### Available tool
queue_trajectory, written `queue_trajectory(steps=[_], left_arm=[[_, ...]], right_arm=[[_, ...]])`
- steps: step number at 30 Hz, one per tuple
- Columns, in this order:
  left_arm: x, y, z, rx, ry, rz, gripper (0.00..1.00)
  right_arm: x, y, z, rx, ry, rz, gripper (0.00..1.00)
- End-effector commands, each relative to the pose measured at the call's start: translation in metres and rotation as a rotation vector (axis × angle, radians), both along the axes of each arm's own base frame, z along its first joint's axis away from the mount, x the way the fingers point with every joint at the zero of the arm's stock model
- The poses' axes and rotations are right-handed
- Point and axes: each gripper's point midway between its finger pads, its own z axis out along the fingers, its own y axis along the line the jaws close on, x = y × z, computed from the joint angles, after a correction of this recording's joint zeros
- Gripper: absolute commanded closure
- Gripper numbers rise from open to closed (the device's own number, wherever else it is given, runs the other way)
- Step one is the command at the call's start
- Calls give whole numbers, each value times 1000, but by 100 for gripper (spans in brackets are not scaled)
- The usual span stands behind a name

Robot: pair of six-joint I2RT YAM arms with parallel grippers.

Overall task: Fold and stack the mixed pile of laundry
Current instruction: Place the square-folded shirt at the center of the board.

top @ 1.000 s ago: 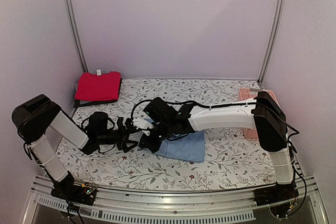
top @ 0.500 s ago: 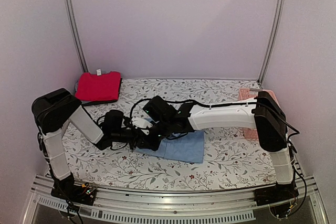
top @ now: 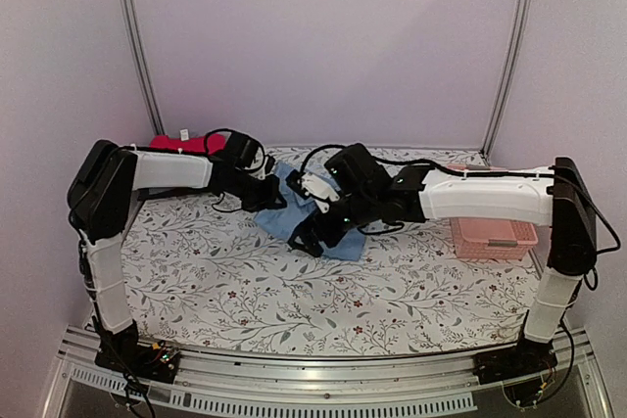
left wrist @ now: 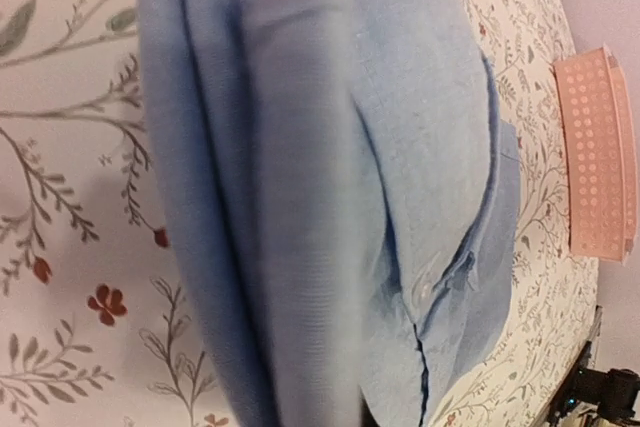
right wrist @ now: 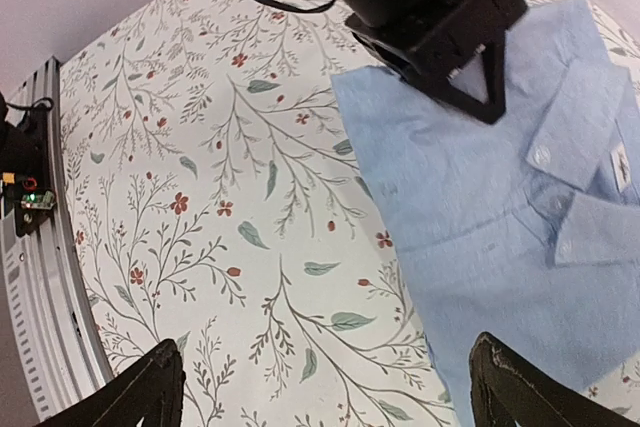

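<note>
The folded light blue shirt (top: 291,215) lies on the floral tablecloth at the back middle. My left gripper (top: 275,197) is shut on its left edge. Blue cloth (left wrist: 330,187) fills the left wrist view and hides the left fingers. My right gripper (top: 312,233) hovers over the shirt's near side. In the right wrist view the right gripper (right wrist: 330,397) is open and empty, with the shirt (right wrist: 500,217) to its right and the black left gripper (right wrist: 430,7) on the far edge. A red garment (top: 174,144) lies at the back left, partly behind the left arm.
A pink slatted basket (top: 493,238) stands at the right, under the right arm, and shows too in the left wrist view (left wrist: 600,147). The floral tablecloth (top: 245,291) covers the table. A metal rail (top: 294,379) runs along the near edge.
The left gripper shut on the blue shirt and swung from the front left to the back middle, taking the shirt along. The right gripper let go, opened and moved back with it.
</note>
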Motion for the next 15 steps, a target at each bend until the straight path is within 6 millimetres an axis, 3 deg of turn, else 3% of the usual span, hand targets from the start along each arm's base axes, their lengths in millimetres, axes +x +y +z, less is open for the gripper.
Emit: queue_trajectory(steps=[1,5,8,15], left_arm=[[27,69,-22,424,16,-72,100],[78,100,5,472,-52,-36,100],[109,122,22,520,-92,-2,100],[165,158,60,606,-194,47,100]], right_arm=[[26,-45,40,140,21,-148,1],[37,-82,44,195,57,-223,1],[41,-98,41,189,70,-252,1],[44,-102,33,172,75,-241,1]])
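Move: The left hand already grips the left side of the folded blue shirt, whose middle lies about 9 cm to its right, 1 cm back and 3 cm lower. The board with the folded red shirt on it is centred some 16 cm ahead, 25 cm left and 4 cm below that hand. From the right hand, the board's centre is about 28 cm ahead and 32 cm left, the blue shirt's middle roughly 10 cm straight ahead, both some 12 cm lower. Forward and then increasingly leftward, the left hand sweeps the blue shirt towards the board, about 20 cm in all and rising slightly, its fingers shut on the cloth and swinging some 30 degrees to point nearly straight down. The right hand, wide open and empty, backs off about 10 cm to its right and a little forward, clear of the shirt. ##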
